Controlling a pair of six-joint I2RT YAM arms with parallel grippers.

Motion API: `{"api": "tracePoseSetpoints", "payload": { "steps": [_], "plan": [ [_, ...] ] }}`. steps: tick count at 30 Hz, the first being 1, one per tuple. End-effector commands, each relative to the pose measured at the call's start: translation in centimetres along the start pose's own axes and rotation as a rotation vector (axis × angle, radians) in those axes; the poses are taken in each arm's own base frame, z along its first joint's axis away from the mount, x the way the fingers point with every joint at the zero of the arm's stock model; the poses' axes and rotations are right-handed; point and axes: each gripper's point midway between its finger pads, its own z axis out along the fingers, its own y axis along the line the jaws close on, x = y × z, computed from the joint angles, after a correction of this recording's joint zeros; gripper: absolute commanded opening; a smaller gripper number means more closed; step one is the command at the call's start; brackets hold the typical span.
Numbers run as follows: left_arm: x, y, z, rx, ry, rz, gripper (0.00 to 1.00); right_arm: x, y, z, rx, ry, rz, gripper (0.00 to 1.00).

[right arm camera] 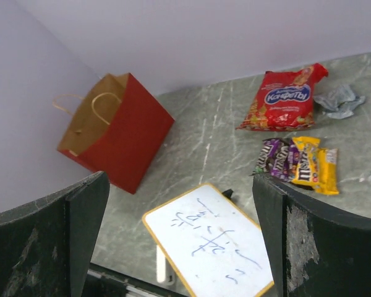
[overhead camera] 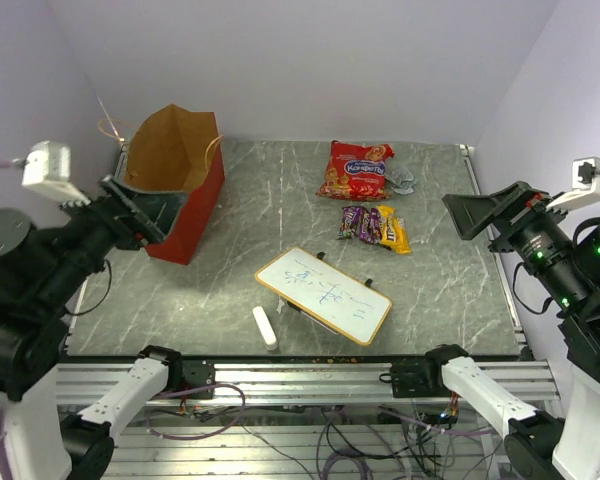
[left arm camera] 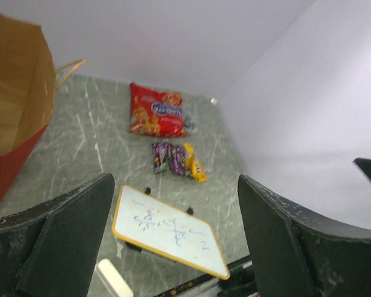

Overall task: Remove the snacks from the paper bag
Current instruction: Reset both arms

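The red paper bag (overhead camera: 185, 205) stands upright at the back left, its mouth open and the brown inside showing; it also appears in the wrist views (left arm camera: 15, 93) (right arm camera: 120, 136). The snacks lie on the table at the back right: a large red-orange packet (overhead camera: 357, 170) (left arm camera: 156, 110) (right arm camera: 285, 99), purple and yellow candy packs (overhead camera: 375, 225) (left arm camera: 176, 159) (right arm camera: 300, 161), and a silvery wrapper (overhead camera: 403, 179) (right arm camera: 339, 101). My left gripper (overhead camera: 135, 212) (left arm camera: 176, 247) hovers open by the bag's near left side, holding nothing. My right gripper (overhead camera: 458, 218) (right arm camera: 179, 241) hangs open above the table's right side, empty.
A white whiteboard (overhead camera: 323, 295) (left arm camera: 167, 232) (right arm camera: 210, 244) with a yellow rim lies at the front centre. A small white eraser stick (overhead camera: 265, 327) (left arm camera: 114, 278) lies left of it. Purple walls close in the back and both sides.
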Motion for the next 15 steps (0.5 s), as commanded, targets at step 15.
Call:
{"api": "tracePoseSetpoints", "payload": {
  "steps": [15],
  "plan": [
    [-4.4,-2.1,-3.5,0.031,-0.199,-0.071,0.94,-1.9,1.1,-1.0,-0.001,-0.055,0.144,1.00]
  ]
}}
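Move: Ahead of the empty left hand the paper bag's middle lies about 29 cm out, 5 cm to the left and 34 cm below; the yellow packets are some 21 cm ahead, 44 cm to its right and 46 cm below. From the empty right hand, those packets lie roughly 21 cm straight ahead, the red candy bag 36 cm ahead and 10 cm left, the whiteboard 3 cm ahead and 16 cm left, all about 45 cm below. Rising about 5 cm and drawing back some 3 cm, the left hand edges a little left, away from the paper bag; it tips slightly up and its left side dips, before it all but stops. The right hand climbs more slowly, some 2.5 cm up and 1.5 cm back, away from the yellow packets, its left side rolling up a little. Both grippers stay wide open and touch nothing. ##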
